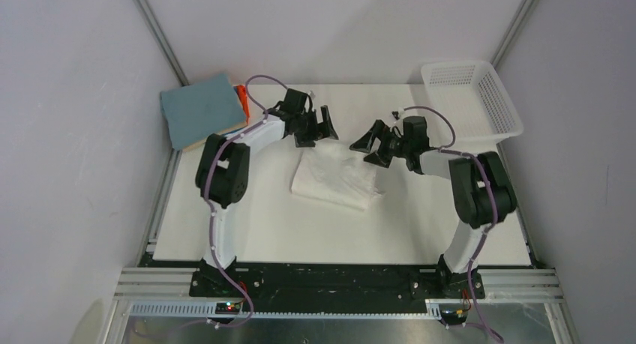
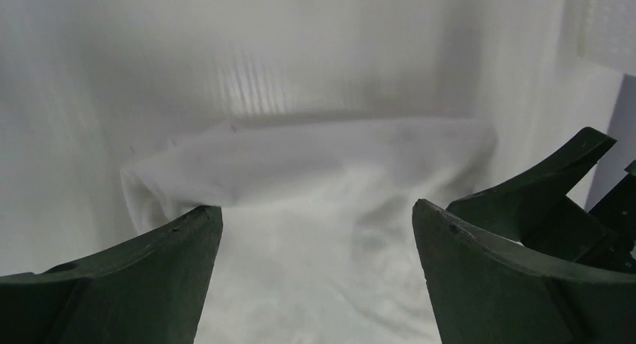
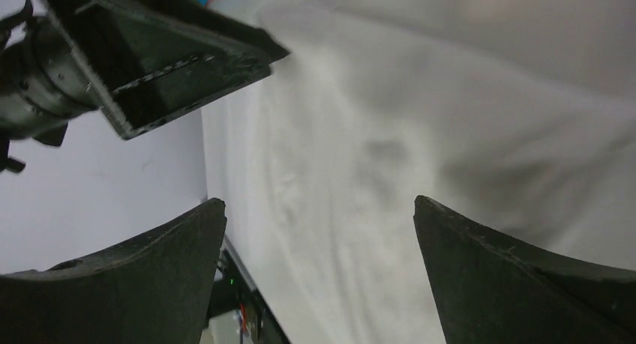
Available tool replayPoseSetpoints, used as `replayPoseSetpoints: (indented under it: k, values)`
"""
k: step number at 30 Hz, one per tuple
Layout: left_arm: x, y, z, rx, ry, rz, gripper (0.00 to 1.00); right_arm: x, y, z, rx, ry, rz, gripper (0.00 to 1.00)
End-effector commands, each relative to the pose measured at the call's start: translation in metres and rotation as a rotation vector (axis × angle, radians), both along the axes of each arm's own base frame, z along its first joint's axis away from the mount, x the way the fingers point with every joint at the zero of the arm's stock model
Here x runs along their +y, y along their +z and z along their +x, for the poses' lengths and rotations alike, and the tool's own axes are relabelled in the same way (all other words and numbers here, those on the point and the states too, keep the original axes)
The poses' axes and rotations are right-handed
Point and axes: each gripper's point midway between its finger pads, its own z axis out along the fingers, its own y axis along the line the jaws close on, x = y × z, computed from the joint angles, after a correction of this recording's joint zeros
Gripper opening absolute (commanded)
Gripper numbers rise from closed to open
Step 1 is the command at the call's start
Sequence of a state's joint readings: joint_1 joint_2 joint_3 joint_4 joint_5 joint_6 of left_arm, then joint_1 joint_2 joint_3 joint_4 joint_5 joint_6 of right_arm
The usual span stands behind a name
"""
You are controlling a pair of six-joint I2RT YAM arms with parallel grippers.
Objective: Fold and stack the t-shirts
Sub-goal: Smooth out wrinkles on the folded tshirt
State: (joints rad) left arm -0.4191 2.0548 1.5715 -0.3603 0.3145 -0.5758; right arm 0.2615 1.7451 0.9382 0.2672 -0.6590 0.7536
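Observation:
A folded white t-shirt (image 1: 334, 177) lies on the table's middle; it fills the left wrist view as white t-shirt (image 2: 322, 209) and the right wrist view as white t-shirt (image 3: 390, 172). My left gripper (image 1: 321, 127) hangs open just above its far left edge, nothing between the fingers. My right gripper (image 1: 369, 144) hangs open above its far right edge, also empty. A stack of folded t-shirts sits at the far left corner: a blue-grey one (image 1: 202, 108) on top, an orange edge (image 1: 242, 103) showing beneath. In the right wrist view the left gripper's finger (image 3: 172, 59) shows at upper left.
A white mesh basket (image 1: 474, 100) stands at the far right corner with nothing visible in it. The white tabletop (image 1: 262, 224) ends at a black rail near the arm bases. Grey walls close in on both sides.

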Motion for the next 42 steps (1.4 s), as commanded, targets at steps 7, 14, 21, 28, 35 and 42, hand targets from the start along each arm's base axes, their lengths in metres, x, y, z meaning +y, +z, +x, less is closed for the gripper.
replayPoseSetpoints:
  k: [7, 14, 21, 28, 35, 42]
  values:
    - [0.021, -0.070, 0.033, 0.181, 0.108, -0.058, 1.00, -0.033, -0.087, 0.047, 0.219, -0.156, 0.029, 0.99]
    - [0.043, -0.056, 0.011, 0.177, 0.146, -0.026, 1.00, -0.051, -0.077, 0.048, 0.221, -0.208, -0.024, 1.00]
    - [0.060, 0.042, -0.001, -0.042, 0.152, -0.032, 1.00, -0.065, 0.007, 0.043, 0.048, -0.211, -0.164, 0.99]
    - [0.068, 0.069, -0.052, -0.077, 0.199, -0.034, 1.00, -0.062, 0.061, -0.018, -0.093, -0.280, -0.298, 0.99]
    - [0.002, 0.042, -0.098, -0.017, 0.028, -0.073, 1.00, 0.024, 0.035, -0.072, -0.048, -0.025, -0.058, 0.99]
    - [0.011, -0.043, -0.130, 0.148, 0.042, 0.005, 1.00, 0.017, -0.059, -0.082, 0.161, -0.043, -0.118, 0.99]
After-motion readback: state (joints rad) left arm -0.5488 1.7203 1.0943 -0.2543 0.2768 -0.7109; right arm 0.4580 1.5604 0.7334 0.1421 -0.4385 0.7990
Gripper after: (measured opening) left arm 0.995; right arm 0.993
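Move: The folded t-shirt's middle lies about 12 cm back from the left hand, 4 cm to its right and 6 cm below. From the right hand it is about 7 cm back, 7 cm left and 8 cm below. The stack of folded shirts stands some 41 cm left of the left hand and 9 cm farther out; the white basket is roughly 37 cm right of the right hand and 17 cm farther out. Both open hands dip forward, lift, swing back about 10 cm and descend again over the t-shirt's near part. ##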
